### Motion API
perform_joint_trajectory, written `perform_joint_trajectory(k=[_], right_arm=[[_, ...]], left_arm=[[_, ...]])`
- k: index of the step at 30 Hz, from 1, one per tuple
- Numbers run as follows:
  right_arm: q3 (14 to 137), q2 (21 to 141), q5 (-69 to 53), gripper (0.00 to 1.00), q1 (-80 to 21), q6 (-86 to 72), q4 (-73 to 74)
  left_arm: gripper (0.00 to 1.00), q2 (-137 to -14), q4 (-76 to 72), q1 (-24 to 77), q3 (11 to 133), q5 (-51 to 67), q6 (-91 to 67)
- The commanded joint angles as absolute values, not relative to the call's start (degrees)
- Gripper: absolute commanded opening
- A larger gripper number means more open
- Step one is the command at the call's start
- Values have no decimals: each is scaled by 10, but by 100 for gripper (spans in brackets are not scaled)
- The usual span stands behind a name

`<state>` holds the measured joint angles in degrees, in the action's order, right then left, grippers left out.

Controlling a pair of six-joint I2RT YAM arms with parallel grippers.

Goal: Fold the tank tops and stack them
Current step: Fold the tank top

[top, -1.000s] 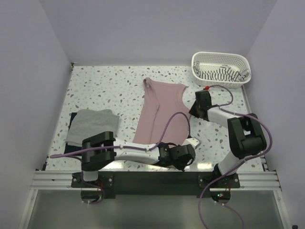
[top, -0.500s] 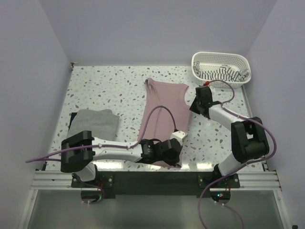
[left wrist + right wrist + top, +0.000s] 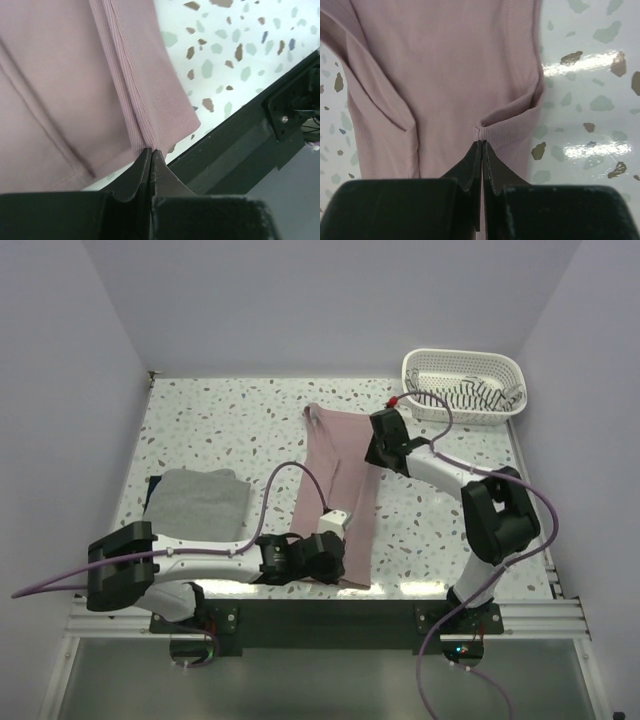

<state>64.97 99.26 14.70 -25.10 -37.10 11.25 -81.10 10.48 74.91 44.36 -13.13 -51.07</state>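
The dusty pink tank top (image 3: pixel 335 475) lies lengthwise mid-table, its right side folded over to the left. My left gripper (image 3: pixel 338 562) is shut on its ribbed near hem (image 3: pixel 145 135), close to the table's front edge. My right gripper (image 3: pixel 372 455) is shut on a bunched pinch of the pink cloth (image 3: pixel 485 127) at the far end, by the armhole. A folded light grey tank top (image 3: pixel 197 502) rests at the left on a dark one (image 3: pixel 152 492). The striped tank top (image 3: pixel 465 395) lies in the basket.
The white lattice basket (image 3: pixel 512 368) stands at the back right corner. A black rail (image 3: pixel 240 145) runs along the table's near edge just beside the pink hem. A purple cable loops over the cloth from the left arm.
Both grippers have swept left with the pink top's right edge, folding it over so the top is narrower. The grey stack and basket have not moved.
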Motion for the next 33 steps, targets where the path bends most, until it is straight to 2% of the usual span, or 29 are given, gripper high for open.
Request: perform_joint_trajectory(k=[1,17,31,33], right_arm=[[696,1019,179,0,-270,-380,120],[807,1121,200,0,-340,-388,141],[826,1156,195,0,-349,-387,141],[827,1157,192,0,-349,-386,140]], left_arm=[[0,-785,119,747,425,-158,-541],[0,-741,170,747,374,-183,-584],[0,-746,169,747,363,-176,-592],[3,-747,168,747,364,-175,-591]])
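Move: About 6 cm to the left of the left hand and some 3 cm below it lies the spot for the held hem end: the edge of the already folded left panel, with the tank top's near right corner about 7 cm to the hand's right and 1 cm back. From the right hand, the same panel's edge is roughly 9 cm left, 1 cm forward and 4 cm below; the bunched left strap is 15 cm left and 15 cm ahead, the white basket 22 cm right and 22 cm ahead. Carrying the pinched right edge of the tank top inward together, both hands sweep left over the cloth towards the left panel's edge: the right about 9 cm, the left about 5 to 6. Each also sinks, the right some 4 cm, mostly once its sideways travel is done, the left about 3 cm along the way. Both wrists turn slightly counter-clockwise while the fingers stay shut on the fabric. ##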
